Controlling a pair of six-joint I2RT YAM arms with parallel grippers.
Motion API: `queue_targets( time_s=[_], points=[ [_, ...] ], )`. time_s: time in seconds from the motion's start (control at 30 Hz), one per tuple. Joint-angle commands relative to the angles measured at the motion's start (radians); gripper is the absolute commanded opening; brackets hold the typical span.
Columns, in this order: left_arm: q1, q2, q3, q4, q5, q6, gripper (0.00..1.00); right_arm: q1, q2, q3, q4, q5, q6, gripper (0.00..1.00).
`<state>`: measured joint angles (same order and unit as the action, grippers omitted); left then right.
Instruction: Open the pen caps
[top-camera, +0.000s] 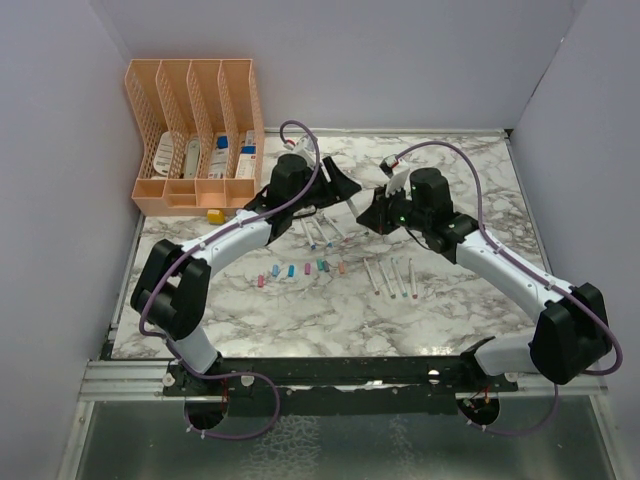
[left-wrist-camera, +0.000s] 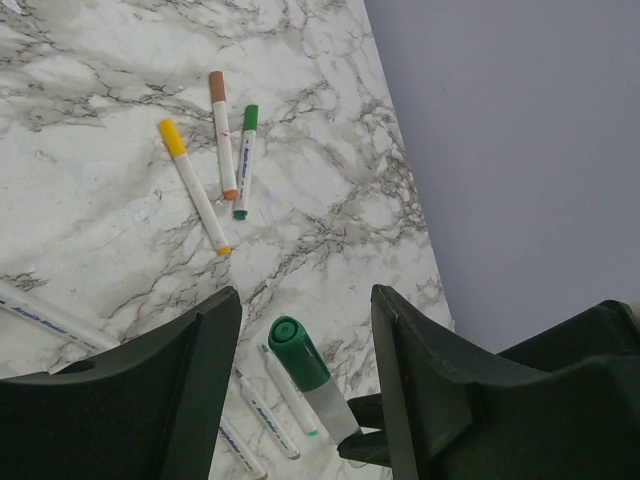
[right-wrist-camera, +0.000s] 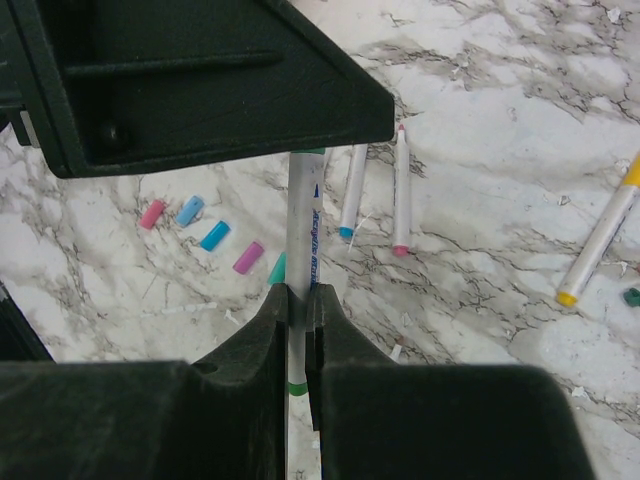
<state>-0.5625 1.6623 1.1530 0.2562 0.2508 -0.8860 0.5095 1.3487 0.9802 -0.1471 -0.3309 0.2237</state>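
Observation:
My right gripper (right-wrist-camera: 300, 292) is shut on a pale pen (right-wrist-camera: 303, 225) and holds it off the table. The pen's green cap (left-wrist-camera: 298, 352) points up between the fingers of my left gripper (left-wrist-camera: 305, 300), which is open, with a gap on each side of the cap. In the top view the two grippers meet over the middle of the table, left (top-camera: 338, 192) and right (top-camera: 372, 212). Several loose caps (right-wrist-camera: 214, 235) lie in a row below. Uncapped pens (right-wrist-camera: 401, 190) lie beside them, and three capped pens (left-wrist-camera: 222, 135) lie farther off.
An orange file rack (top-camera: 195, 135) stands at the back left with a yellow block (top-camera: 215, 215) in front of it. More uncapped pens (top-camera: 390, 275) lie right of the row of caps (top-camera: 300, 268). Walls close in the marble table (top-camera: 480, 180) on three sides.

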Motion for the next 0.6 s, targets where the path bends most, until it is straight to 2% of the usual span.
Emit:
queue_targets(
  time_s=[0.0, 0.3, 0.43, 0.57],
  points=[
    [-0.013, -0.032, -0.021, 0.018, 0.031, -0.007, 0.54, 0.004, 0.004, 0.030, 0.035, -0.008, -0.007, 0.01],
    [-0.013, -0.038, -0.037, 0.030, 0.038, -0.015, 0.31, 0.004, 0.007, 0.032, 0.040, -0.007, -0.010, 0.01],
    [-0.013, -0.043, -0.036, 0.030, 0.027, -0.017, 0.31, 0.004, 0.010, 0.031, 0.036, -0.011, -0.011, 0.01],
    [-0.013, -0.050, -0.029, 0.029, 0.015, -0.023, 0.35, 0.004, 0.007, 0.017, 0.034, -0.012, -0.012, 0.02]
  ],
)
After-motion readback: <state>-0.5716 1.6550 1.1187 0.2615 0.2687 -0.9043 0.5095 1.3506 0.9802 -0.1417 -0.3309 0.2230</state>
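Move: The green cap on the pen held upright-slanting in the right fingers is already between the open left fingers, its middle about 1 cm back from and 1 cm below the left hand point, level sideways. From the right hand the cap lies some 4 cm ahead, 4 cm left and 4 cm up. On the table roughly 20 cm below the left hand, the uncapped pink pen lies about 5 cm back and 3 cm left, the blue pen 7 cm back and 6 cm left. The left hand eases about 1 cm back and 1 cm down onto the green cap while its fingers close from a bit over half open to about a third, pinching the cap from both sides near where it meets the barrel, and the wrist hardly turns. The right hand stays in place and keeps its shut grip on the lower part of the pen, holding the cap end up and steady between the left fingers. ##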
